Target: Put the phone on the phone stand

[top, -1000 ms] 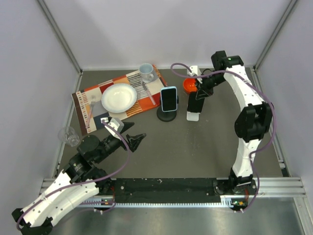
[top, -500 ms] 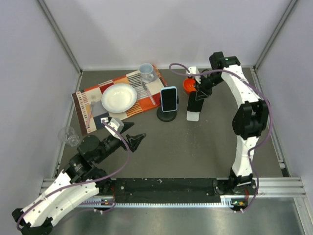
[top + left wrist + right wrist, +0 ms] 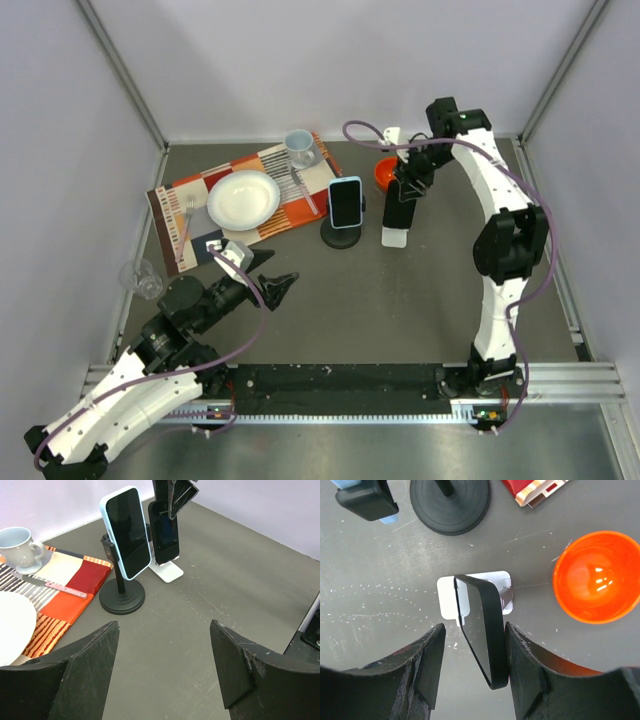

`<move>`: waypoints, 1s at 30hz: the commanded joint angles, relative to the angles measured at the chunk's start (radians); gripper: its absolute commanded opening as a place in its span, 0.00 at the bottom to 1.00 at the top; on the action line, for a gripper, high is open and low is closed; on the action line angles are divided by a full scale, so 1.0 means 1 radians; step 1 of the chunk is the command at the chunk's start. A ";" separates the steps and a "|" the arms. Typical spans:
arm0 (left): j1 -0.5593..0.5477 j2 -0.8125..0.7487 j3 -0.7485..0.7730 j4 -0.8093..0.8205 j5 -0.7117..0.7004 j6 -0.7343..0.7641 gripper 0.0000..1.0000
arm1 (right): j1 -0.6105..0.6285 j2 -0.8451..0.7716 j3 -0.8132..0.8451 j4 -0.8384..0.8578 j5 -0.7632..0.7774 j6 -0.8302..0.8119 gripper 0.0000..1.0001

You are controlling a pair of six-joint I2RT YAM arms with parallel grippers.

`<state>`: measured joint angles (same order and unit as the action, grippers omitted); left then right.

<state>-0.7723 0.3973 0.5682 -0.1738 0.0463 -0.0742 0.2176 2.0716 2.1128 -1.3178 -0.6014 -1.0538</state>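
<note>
A black phone [image 3: 399, 210] leans upright on the white phone stand [image 3: 395, 238] right of centre; both also show in the left wrist view, phone [image 3: 165, 535] and stand [image 3: 166, 571]. My right gripper [image 3: 408, 183] hangs over the phone's top edge. In the right wrist view the phone [image 3: 482, 630] stands between the open fingers of the right gripper [image 3: 475, 630]. The right finger touches its back and the left finger stands apart from its screen, with the stand [image 3: 451, 597] below. My left gripper [image 3: 275, 272] is open and empty, high over the table at the near left.
A light-blue phone [image 3: 346, 201] sits on a black round-based stand [image 3: 340, 238] just left of the white stand. An orange bowl [image 3: 386, 174] lies behind. A striped placemat [image 3: 190, 195] holds a white plate [image 3: 243, 198], a cup [image 3: 299, 146] and cutlery. A glass [image 3: 142, 277] stands at the left.
My right wrist has shifted slightly back and left above the black phone. The phone stays on the white stand. The left arm has not moved.
</note>
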 commanded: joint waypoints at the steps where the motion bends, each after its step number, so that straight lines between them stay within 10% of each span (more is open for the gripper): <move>1: 0.001 0.000 -0.002 0.057 0.000 0.011 0.79 | 0.014 0.008 0.062 0.043 0.035 0.084 0.51; 9: -0.001 0.005 -0.004 0.059 0.006 0.016 0.79 | 0.023 -0.033 0.081 0.140 0.130 0.288 0.69; 11: -0.001 0.005 -0.004 0.060 0.001 0.017 0.79 | 0.023 -0.053 0.075 0.202 0.169 0.343 0.99; 25: -0.001 0.021 -0.007 0.069 0.000 0.021 0.80 | 0.043 -0.418 -0.376 0.551 0.474 0.868 0.99; 30: -0.002 0.029 -0.005 0.066 -0.006 0.022 0.80 | 0.043 -0.563 -0.533 0.585 0.819 1.149 0.99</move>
<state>-0.7723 0.4160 0.5663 -0.1673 0.0502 -0.0673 0.2543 1.6249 1.6684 -0.8268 -0.0814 -0.1944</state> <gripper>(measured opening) 0.804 0.987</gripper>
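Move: The right hand, fingers already half open, straddles the upper end of the black phone, whose middle lies about 3 cm back and 6 cm below. The white stand under the phone is some 6 cm back and 13 cm down; the orange bowl is about 9 cm ahead and 14 cm down; the blue-edged phone stands 14 cm to the left and 4 cm back. From the left hand the black phone lies roughly 22 cm ahead, 26 cm to the right. Right hand opens wide, edges 4 cm forward, then backs off up and right, turning some 50 degrees clockwise. ##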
